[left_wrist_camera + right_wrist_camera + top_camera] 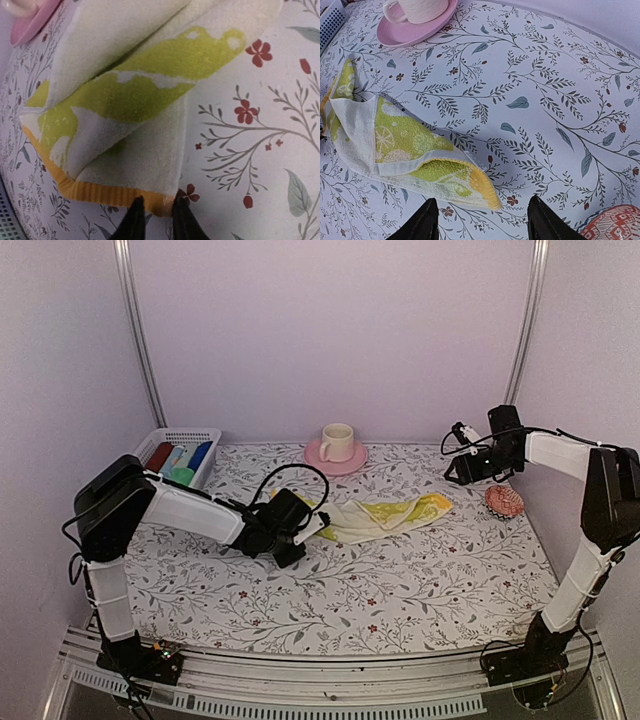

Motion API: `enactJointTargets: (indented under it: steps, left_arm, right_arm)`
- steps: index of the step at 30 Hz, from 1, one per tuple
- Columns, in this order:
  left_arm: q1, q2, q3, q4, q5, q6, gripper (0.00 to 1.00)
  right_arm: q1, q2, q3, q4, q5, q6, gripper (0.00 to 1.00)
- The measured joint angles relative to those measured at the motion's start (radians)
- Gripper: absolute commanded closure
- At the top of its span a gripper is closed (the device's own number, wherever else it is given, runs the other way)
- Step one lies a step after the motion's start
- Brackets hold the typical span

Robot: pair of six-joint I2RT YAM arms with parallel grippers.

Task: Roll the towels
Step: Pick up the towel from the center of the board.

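Note:
A pale yellow towel (pixel 385 515) with green prints and an orange hem lies crumpled and partly folded on the floral table, mid-table. My left gripper (pixel 318 523) is at its left end. In the left wrist view the two black fingers (pixel 134 220) stand close together on the hem's corner (pixel 159 200), and the towel (pixel 125 100) fills the frame above. My right gripper (pixel 455 475) hovers open past the towel's right end; the orange-tipped corner (pixel 482 187) lies just ahead of its spread jaws (pixel 480 220). A bright green cloth (pixel 182 476) shows at the near end of the basket.
A white basket (pixel 190 435) at the back left holds dark red, pale blue and deep blue rolls. A pink saucer with a cream cup (pixel 336 452) stands at the back centre. A red patterned round object (pixel 504 501) lies near the right wall.

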Motion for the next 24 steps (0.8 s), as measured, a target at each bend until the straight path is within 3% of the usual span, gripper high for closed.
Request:
enactJointTargets:
  steps: [2, 15, 24]
  left_arm:
    - [0.000, 0.008, 0.005, 0.002, 0.000, 0.000, 1.00]
    - [-0.001, -0.021, -0.001, -0.029, -0.045, -0.045, 1.00]
    - [-0.018, -0.334, -0.156, -0.061, -0.233, -0.243, 1.00]
  right_arm:
    - [0.000, 0.000, 0.000, 0.000, 0.000, 0.000, 0.39]
    - [-0.003, -0.008, -0.001, 0.000, -0.024, -0.011, 0.41]
    - [-0.005, -0.086, -0.029, -0.002, -0.172, -0.136, 0.45]
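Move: The towel's near left corner lies between the left fingertips, about 1 cm ahead and 1 cm below; the towel's middle is some 10 cm ahead and 14 cm to the right. The mug stands roughly 29 cm ahead and 8 cm right, the basket about 22 cm ahead and 33 cm left. From the right hand that corner is about 32 cm left, 10 cm back and 13 cm below. Left fingers pinch the corner and draw it up about 9 cm and left; the right hand rises slightly. ##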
